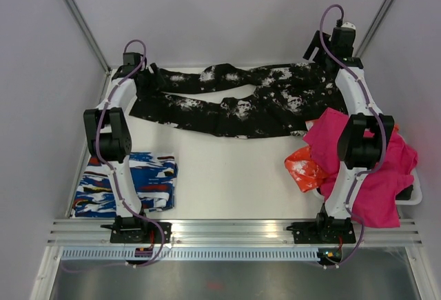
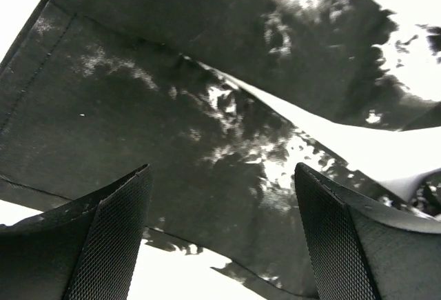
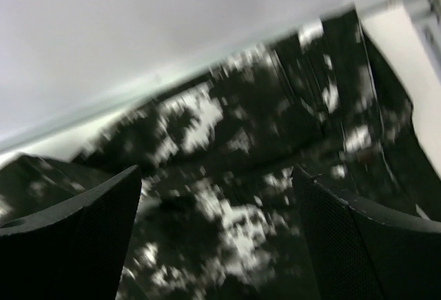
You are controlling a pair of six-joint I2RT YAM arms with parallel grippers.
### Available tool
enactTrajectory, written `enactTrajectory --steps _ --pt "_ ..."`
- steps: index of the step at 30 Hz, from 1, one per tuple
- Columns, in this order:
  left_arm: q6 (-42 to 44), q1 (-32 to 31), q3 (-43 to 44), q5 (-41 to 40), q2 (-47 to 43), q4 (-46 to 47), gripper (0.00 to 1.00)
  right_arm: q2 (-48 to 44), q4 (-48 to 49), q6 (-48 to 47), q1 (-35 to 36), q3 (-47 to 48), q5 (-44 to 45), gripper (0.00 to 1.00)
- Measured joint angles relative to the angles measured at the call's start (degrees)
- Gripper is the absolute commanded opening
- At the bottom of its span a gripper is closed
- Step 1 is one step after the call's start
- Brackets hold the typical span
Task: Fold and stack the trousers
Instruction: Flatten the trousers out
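Observation:
The trousers (image 1: 241, 107), black with white splatter print, lie spread lengthwise across the far part of the table, the two legs side by side and running left. My left gripper (image 1: 140, 78) hovers over the leg ends at the far left. In the left wrist view it (image 2: 222, 169) stands open just above the dark cloth (image 2: 172, 107), nothing between its fingers. My right gripper (image 1: 332, 64) is over the waist end at the far right. The right wrist view is blurred, but there too the gripper (image 3: 215, 170) is open above the printed fabric (image 3: 234, 141).
A folded blue-white-red streaked garment (image 1: 127, 186) lies at the near left beside the left arm. A magenta cloth (image 1: 372, 169) and an orange-red piece (image 1: 303, 169) are heaped at the right around the right arm. Walls close both sides; a metal rail (image 1: 234, 230) runs along the near edge.

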Motion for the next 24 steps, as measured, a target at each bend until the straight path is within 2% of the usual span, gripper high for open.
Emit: enactTrajectory --steps 7,11,16,19,21,23,24 --pt "2.86 0.31 1.53 -2.6 3.76 -5.07 0.87 -3.02 -2.19 -1.53 0.76 -10.4 4.15 0.97" --pt "5.53 1.33 3.06 -5.07 6.95 -8.31 0.87 -3.04 -2.49 -2.97 0.76 -11.26 5.64 0.97" --pt "7.74 3.15 9.14 -8.74 11.02 -13.09 0.88 -3.1 -2.36 -3.98 0.72 -11.23 6.16 0.98" --pt "9.44 3.56 11.56 -11.74 12.33 -15.5 0.81 -3.1 -2.16 -4.13 0.72 -11.23 6.21 0.98" --pt "10.45 3.67 12.68 -13.31 13.33 -17.49 0.56 -3.1 -2.14 -4.2 0.72 -11.15 6.21 0.98" --pt "11.93 3.65 13.79 -14.93 14.25 -18.97 0.42 -3.04 -2.08 -4.28 0.72 -10.95 6.21 0.98" --pt "12.46 3.61 14.08 -15.87 14.4 -19.52 0.41 -3.02 -1.99 -4.31 0.72 -10.88 6.23 0.98"
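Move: The near leg's hem corner lies about 10 cm to the left hand's left, 5 cm back and some 9 cm below; the far leg's hem end is roughly 9 cm ahead and 7 cm left, and the striped cloth about 31 cm back and 8 cm left. From the right hand, the trousers' waist lies level ahead, about 13 cm to the right and 23 cm below, with the pink cloth some 31 cm back and 13 cm right. Down and slightly back first, then leftward along the near leg, the left hand travels about 9 cm left and 8 cm down to its near edge beside the hem corner, tipping down and rolling its left side up some 20 degrees each; at the end its wide-open fingers close to about half, tips at the cloth. The right hand sinks about 6 cm and draws back 4 over the seat, then hovers wide open. ##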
